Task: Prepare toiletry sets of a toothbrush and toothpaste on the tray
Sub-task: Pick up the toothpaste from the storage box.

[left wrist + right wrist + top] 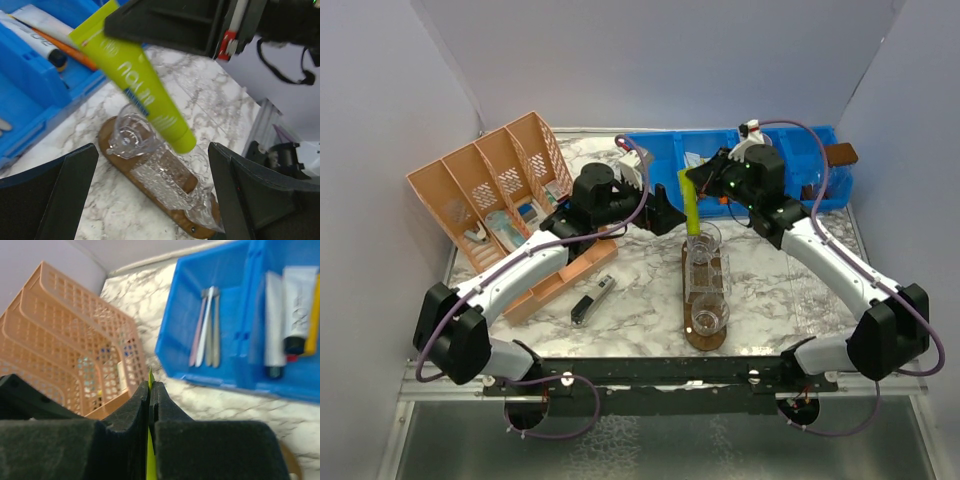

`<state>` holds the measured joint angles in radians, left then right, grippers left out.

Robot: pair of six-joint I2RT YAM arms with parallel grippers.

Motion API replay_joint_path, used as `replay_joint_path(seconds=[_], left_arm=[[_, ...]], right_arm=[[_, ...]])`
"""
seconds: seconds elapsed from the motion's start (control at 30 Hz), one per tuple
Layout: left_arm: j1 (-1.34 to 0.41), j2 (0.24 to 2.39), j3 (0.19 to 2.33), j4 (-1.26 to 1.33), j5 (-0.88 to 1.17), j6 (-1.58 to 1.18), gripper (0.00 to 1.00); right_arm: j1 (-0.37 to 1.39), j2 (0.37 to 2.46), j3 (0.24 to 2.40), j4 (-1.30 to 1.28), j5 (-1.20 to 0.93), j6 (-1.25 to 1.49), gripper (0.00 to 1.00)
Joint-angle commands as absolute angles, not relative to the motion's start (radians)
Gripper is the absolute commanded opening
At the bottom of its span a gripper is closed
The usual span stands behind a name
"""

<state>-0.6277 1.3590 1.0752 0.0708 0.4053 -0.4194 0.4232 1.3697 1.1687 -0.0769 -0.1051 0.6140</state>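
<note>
The dark brown tray (704,338) lies mid-table with two clear tumblers (708,281) and a clear rectangular holder between them on it. My right gripper (693,180) is shut on the flat end of a lime green toothpaste tube (692,208), which hangs cap down at the rim of the far tumbler (131,135). In the right wrist view only the tube's thin green edge (150,377) shows between the shut fingers. My left gripper (669,214) is open just left of the tube, looking down at the tray (172,215). Toothbrushes (205,327) lie in the blue bin.
The blue compartmented bin (790,150) runs along the back right, with more tubes (292,310) in it. An orange divided basket (490,190) stands tilted at the back left, an orange lid (565,275) before it. A small black and silver object (592,298) lies left of the tray.
</note>
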Motion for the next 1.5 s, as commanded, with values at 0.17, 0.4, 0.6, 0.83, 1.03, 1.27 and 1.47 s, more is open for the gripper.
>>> replay_joint_path(seconds=[0.17,0.4,0.6,0.83,1.03,1.27,1.47], left_arm=[[-0.628,1.455,1.072,0.139,0.578,-0.529,0.91],[-0.628,1.467,1.099,0.045,0.469,-0.505,0.76],[-0.627,1.478,1.112,0.019,0.458,-0.482,0.56],[-0.628,1.484,1.139,-0.029,0.426,-0.42,0.3],[-0.629,1.475,1.155,-0.06,0.385,-0.341,0.26],[-0.668,1.436,1.154,-0.086,0.344,-0.155,0.25],[-0.78,1.369,1.101,-0.087,0.308,0.044,0.25]], right_arm=[[0.551,1.325,1.093,0.129,0.068,0.91,0.01],[0.567,1.298,1.067,0.106,0.139,0.982,0.01],[0.578,1.287,1.033,0.125,0.135,0.995,0.01],[0.577,1.248,1.037,0.05,0.116,0.886,0.03],[0.577,1.159,1.05,-0.169,0.053,0.687,0.39],[0.575,1.091,1.204,-0.569,-0.062,0.484,0.7],[0.57,1.094,1.35,-0.811,-0.137,0.428,0.74]])
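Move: The green toothpaste, already gripped at its crimped end by the right hand, has its middle about 4 cm ahead, 5 cm right and 2 cm below the open left hand. About 22 cm below, a glass stands some 10 cm ahead and 8 cm right of the left hand, with the clear box roughly 3 cm ahead and 9 cm right. From the right hand, the left gripper is some 7 cm back and 5 cm left, level. The left fingers close on the toothpaste's lower end just above the cap, the hand having sunk about 5 cm while the right hand carried the tube some 4 cm left and slightly back to meet it. The right fingers then open and let go, that hand drawing back roughly 9 cm, rising a little and going right, while the left keeps its pinch, sinks slightly and rolls. ##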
